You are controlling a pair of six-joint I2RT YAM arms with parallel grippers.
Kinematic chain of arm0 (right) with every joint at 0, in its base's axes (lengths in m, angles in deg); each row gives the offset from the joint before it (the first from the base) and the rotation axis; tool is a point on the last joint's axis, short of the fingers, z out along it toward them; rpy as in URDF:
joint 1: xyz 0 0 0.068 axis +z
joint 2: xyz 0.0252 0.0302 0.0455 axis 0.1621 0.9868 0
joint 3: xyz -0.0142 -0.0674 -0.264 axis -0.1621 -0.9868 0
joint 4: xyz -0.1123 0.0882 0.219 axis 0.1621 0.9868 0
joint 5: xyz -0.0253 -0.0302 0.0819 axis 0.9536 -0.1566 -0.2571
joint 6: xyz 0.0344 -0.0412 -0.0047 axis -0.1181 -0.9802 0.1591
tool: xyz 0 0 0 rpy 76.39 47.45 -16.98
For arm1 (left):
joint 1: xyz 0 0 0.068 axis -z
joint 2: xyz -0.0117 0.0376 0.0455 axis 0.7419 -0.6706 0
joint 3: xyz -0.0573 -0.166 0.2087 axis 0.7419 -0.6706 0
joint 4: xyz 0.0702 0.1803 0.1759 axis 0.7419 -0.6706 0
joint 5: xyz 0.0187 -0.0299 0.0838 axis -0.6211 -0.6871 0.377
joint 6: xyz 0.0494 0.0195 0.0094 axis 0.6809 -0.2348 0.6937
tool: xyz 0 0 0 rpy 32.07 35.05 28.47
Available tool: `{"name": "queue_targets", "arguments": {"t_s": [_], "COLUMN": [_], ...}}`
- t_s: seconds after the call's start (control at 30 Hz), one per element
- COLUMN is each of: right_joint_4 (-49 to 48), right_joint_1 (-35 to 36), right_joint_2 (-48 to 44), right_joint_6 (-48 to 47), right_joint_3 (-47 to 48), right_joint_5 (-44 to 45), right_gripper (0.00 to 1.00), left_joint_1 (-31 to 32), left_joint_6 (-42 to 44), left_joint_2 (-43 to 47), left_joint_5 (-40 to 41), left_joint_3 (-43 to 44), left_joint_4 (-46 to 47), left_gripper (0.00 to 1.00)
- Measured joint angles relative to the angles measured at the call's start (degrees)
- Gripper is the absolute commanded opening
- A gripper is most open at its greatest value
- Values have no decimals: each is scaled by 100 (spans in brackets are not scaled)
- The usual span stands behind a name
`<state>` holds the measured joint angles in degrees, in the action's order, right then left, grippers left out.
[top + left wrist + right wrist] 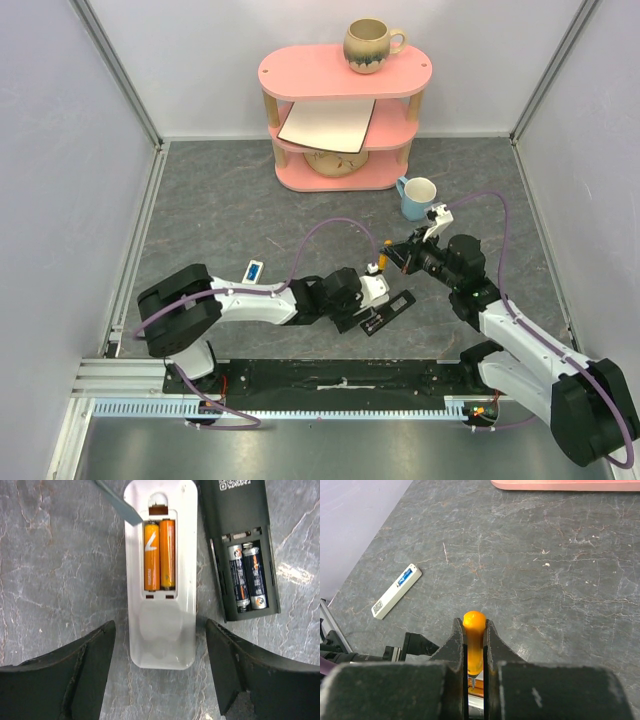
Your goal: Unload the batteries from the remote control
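Observation:
A white remote control [160, 630] lies back-up with its cover off, and two orange batteries [160, 555] sit side by side in its bay. My left gripper [160, 632] is open, one finger on each side of the remote's near end without touching it. Right of it lies a black remote [240, 510], also uncovered, holding two dark blue batteries [248, 577]. My right gripper [474, 630] is shut on an orange-handled screwdriver [473, 622]. The screwdriver's grey blade [117, 502] reaches the top left corner of the white remote's bay. From above, both grippers meet over the remotes [385, 305].
A slim white piece with a blue patch [254, 270] lies just behind the left forearm, also in the right wrist view [396, 591]. A pink shelf [340, 75] with a mug [370, 45] on top stands at the back. A blue mug [418, 197] stands near the right arm.

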<state>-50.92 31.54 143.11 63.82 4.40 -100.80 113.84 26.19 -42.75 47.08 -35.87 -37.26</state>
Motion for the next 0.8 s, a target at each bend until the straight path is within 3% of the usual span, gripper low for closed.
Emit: {"name": "queue_targets", "arguments": {"t_s": [0.17, 0.27, 0.37, 0.8], "right_joint_4": [-114, -247, -348, -706], "right_joint_1": [-9, -11, -11, -11], "right_joint_2": [87, 262, 437, 719], "right_joint_6": [44, 101, 149, 186], "right_joint_3": [4, 4, 4, 46], "right_joint_5": [-31, -72, -94, -92], "right_gripper": [0, 0, 0, 0], "left_joint_1": [-2, -4, -4, -184], "left_joint_6": [-2, -4, -24, -280], "left_joint_2": [140, 140, 125, 490], "left_joint_5": [-22, -44, -63, 96], "left_joint_3": [-199, -208, -210, -599], "left_joint_4": [111, 133, 129, 153], "left_gripper": [74, 57, 48, 48]}}
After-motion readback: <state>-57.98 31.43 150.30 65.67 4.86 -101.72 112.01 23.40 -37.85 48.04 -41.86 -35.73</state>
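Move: The white remote's near end already lies between the open left fingers; its middle is about 2 cm ahead, 3 cm right and 1 cm below. The black remote's middle is level ahead, some 9 cm right and 1 cm below. The orange screwdriver hangs about 7 cm ahead, 6 cm right and 10 cm up. From the right hand holding that screwdriver, the white remote lies about 7 cm back, 4 cm left and 14 cm below. The left fingers close on the white remote's near end and draw it about 2.5 cm left. ##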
